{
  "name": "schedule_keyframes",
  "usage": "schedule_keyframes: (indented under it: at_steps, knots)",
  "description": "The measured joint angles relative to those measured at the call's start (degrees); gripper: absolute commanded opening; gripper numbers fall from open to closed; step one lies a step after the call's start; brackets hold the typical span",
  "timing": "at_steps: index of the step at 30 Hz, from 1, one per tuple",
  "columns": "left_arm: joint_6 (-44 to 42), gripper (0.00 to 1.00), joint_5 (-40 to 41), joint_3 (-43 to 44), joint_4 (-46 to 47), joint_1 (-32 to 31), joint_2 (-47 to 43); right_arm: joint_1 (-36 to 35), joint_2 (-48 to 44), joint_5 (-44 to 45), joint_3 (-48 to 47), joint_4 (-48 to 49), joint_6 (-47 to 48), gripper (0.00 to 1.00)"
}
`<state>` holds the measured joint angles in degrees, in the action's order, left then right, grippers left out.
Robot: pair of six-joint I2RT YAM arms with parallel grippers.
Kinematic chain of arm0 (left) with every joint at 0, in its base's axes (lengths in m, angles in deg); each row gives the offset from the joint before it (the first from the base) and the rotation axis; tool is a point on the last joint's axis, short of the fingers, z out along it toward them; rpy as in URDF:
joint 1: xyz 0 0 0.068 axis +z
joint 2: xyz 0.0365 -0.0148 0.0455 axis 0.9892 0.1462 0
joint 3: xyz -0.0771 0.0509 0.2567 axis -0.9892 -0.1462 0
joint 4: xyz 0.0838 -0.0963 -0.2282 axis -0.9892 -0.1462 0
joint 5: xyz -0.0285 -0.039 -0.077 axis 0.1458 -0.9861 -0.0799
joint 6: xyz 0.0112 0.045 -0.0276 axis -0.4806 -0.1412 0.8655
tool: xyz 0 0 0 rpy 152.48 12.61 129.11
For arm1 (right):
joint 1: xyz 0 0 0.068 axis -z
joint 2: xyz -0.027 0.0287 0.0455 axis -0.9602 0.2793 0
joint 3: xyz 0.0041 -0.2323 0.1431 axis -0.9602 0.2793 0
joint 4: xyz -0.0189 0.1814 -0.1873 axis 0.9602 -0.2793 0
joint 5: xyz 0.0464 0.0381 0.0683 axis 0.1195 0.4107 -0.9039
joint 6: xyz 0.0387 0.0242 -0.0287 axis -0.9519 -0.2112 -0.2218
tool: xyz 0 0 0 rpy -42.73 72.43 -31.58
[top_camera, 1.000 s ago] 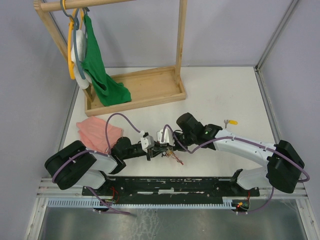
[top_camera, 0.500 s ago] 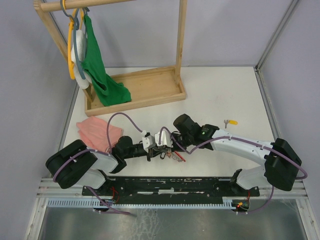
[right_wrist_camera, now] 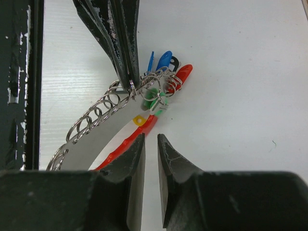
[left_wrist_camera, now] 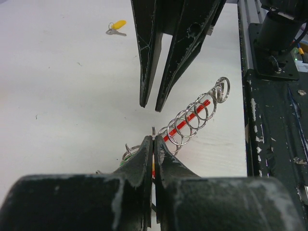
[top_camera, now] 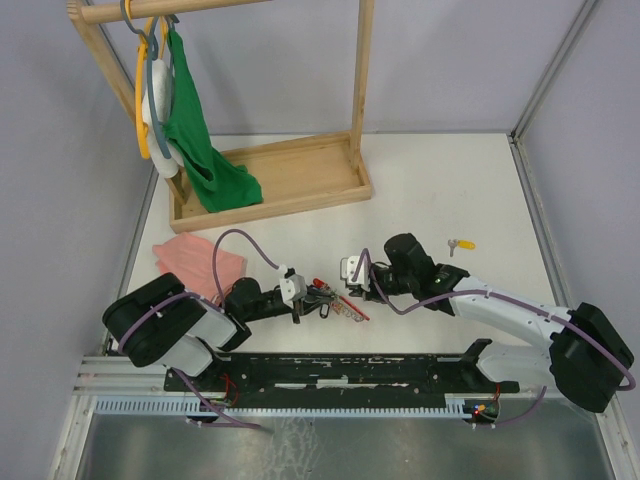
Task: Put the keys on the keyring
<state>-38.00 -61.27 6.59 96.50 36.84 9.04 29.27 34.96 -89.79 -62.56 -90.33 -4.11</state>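
The keyring [left_wrist_camera: 197,113] is a chain of silver rings along a red strip [right_wrist_camera: 126,142], held up above the white table between the arms [top_camera: 345,308]. My left gripper [left_wrist_camera: 153,139] is shut on one ring at its end, as the right wrist view also shows [right_wrist_camera: 131,85]. A green-tagged key [right_wrist_camera: 155,98] hangs in the bunch beside blue tags [right_wrist_camera: 163,58] and a red tag [right_wrist_camera: 185,72]. My right gripper [right_wrist_camera: 150,137] stands slightly open just short of the bunch, nothing between its fingers. The yellow-tagged key [top_camera: 461,243] lies alone to the right.
A wooden rack [top_camera: 270,180] with hangers and a green cloth [top_camera: 205,140] stands at the back left. A pink cloth [top_camera: 190,262] lies by the left arm. The black base rail [top_camera: 350,372] runs along the near edge.
My right gripper has opened and drawn back to the right, away from the bunch. My left gripper has closed on the ring and holds it.
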Motion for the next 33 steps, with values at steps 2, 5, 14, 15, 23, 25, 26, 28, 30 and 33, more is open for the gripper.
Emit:
schedule_keyframes:
  at_steps: [2,5,14,15,23,25,26,28,30,33]
  knots:
    - [0.0,0.03,0.0,-0.3,2.4,0.0,1.1,0.3,0.5,-1.7,1.0,2.5,-0.9,0.25]
    - [0.0,0.03,0.0,-0.5,4.4,0.0,2.5,0.4,1.8,-4.0,2.0,6.4,-2.0,0.26]
    - [0.0,0.03,0.0,-0.5,5.4,0.0,3.0,0.4,4.2,-8.8,3.1,14.5,-4.3,0.26]
    - [0.0,0.03,-0.1,-0.5,5.4,0.0,3.0,0.5,4.5,-9.1,3.1,15.1,-4.4,0.26]
    - [0.1,0.03,-0.1,-0.5,5.4,0.0,3.0,0.5,6.4,-10.6,3.1,17.0,-5.0,0.13]
    - [0.1,0.03,-0.2,-0.5,5.4,0.0,3.0,0.5,6.8,-11.0,3.1,16.9,-5.1,0.08]
    - [0.2,0.03,-0.3,-0.5,5.4,0.0,3.0,0.5,7.0,-11.3,3.1,16.8,-5.1,0.05]
    - [0.2,0.03,-0.5,-0.5,5.4,0.0,3.0,0.6,7.3,-11.6,3.0,16.0,-5.0,0.02]
    - [0.2,0.04,-0.6,-0.5,5.4,0.0,3.0,0.6,7.3,-11.8,2.4,14.3,-4.6,0.01]
    - [0.2,0.11,-0.6,-0.5,5.9,0.0,3.0,0.5,7.3,-11.5,-1.0,8.0,-3.0,0.00]
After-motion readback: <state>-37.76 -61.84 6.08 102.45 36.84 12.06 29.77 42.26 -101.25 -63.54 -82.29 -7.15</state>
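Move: The keyring's wire end, pinched in the left fingertips (at the left hand point itself), is about 3 cm to the right hand's left, 1 cm back and level with it. The coil lies some 4 cm back, 2 cm left and 3 cm lower than the right hand; the red key fob is about 2 cm ahead, 8 cm left and 3 cm lower. Right hand goes about 3 cm left, slightly back, and shuts on the wire end the left still pinches. ##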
